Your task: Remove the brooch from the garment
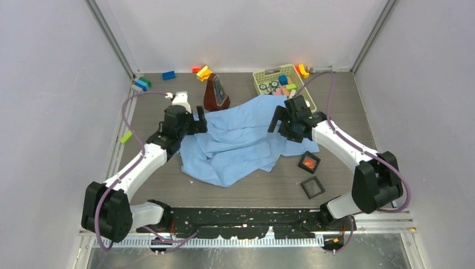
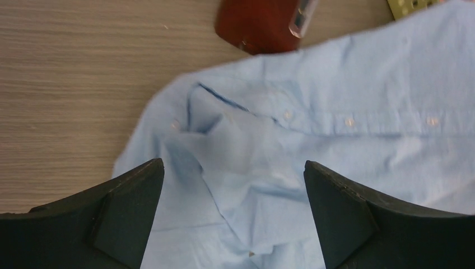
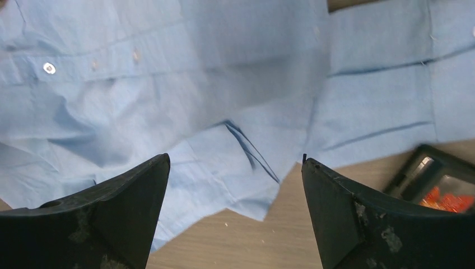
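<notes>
The garment (image 1: 241, 143), a light-blue shirt, lies crumpled across the middle of the table. My left gripper (image 1: 200, 120) hovers over its left edge, open, with nothing between its fingers; the left wrist view shows folds and a row of buttons of the garment (image 2: 313, 129) under the left gripper (image 2: 233, 162). Over the shirt's right edge my right gripper (image 1: 276, 121) is open too and holds nothing. In the right wrist view the right gripper (image 3: 236, 158) spans the hem of the garment (image 3: 224, 101) and bare table. The brooch is hidden in all views.
A small black square box (image 1: 308, 162) holding something orange-red sits right of the shirt, also the box (image 3: 437, 179) in the right wrist view. A black square frame (image 1: 312, 187) lies nearer. A brown pyramid-shaped object (image 1: 215, 93), a yellow basket (image 1: 262, 74) and loose coloured blocks (image 1: 203, 73) stand behind.
</notes>
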Robot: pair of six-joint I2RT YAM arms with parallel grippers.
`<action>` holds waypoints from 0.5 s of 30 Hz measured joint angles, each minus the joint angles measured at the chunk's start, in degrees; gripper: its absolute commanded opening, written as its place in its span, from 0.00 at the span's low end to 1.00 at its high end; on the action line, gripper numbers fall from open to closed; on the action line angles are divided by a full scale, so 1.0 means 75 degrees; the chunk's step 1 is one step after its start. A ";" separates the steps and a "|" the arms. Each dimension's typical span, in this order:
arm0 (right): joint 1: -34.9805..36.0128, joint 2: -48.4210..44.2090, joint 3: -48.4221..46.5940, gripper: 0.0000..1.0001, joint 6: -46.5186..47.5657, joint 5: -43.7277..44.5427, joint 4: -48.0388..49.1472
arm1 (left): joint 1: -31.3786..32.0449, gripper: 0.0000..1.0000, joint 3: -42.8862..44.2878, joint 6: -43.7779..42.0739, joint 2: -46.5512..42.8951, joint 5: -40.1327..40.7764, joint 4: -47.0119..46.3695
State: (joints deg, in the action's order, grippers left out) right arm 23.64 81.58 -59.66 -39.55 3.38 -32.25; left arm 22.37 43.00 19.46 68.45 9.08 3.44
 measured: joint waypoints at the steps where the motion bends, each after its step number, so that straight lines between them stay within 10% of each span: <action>1: 0.0020 0.0187 -0.0114 0.94 -0.0067 0.0006 0.0114 | -0.0213 1.00 0.0268 0.0041 0.0093 0.0026 0.0201; 11: 0.0032 0.2031 -0.1274 0.90 -0.0635 0.0988 0.0385 | -0.1845 0.82 0.1542 0.0388 0.2028 -0.0906 0.0959; 15: 0.0015 0.2608 -0.1559 0.28 -0.0799 0.1099 0.0495 | -0.2046 0.43 0.1542 0.0583 0.2722 -0.1647 0.0895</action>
State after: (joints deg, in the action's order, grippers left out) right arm 23.75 101.14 -71.35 -45.54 11.62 -28.53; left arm 7.03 54.57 23.83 88.86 -3.27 10.15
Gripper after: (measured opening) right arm 0.724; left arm 0.702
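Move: Out beyond the left hand lies the garment's rumpled left corner, about 5 cm ahead, 4 cm left and some 9 cm below; the brown metronome stands roughly 12 cm ahead and 5 cm right. For the right hand, the raised cloth near the garment's far right edge is about 7 cm ahead, 1 cm left and 6 cm below. The basket is some 15 cm ahead of that hand and 4 cm right; the black frame with the brooch is 9 cm back, 11 cm right. Reaching for the two far corners of the garment, both open hands go down onto it. The left swings forward and left about 5 cm each way, then sinks some 8 cm from its high point, tipping its fingers steeper; the right goes forward about 7 cm while lowering 4 or 5. Late on, both begin to close around raised cloth, still well open. ##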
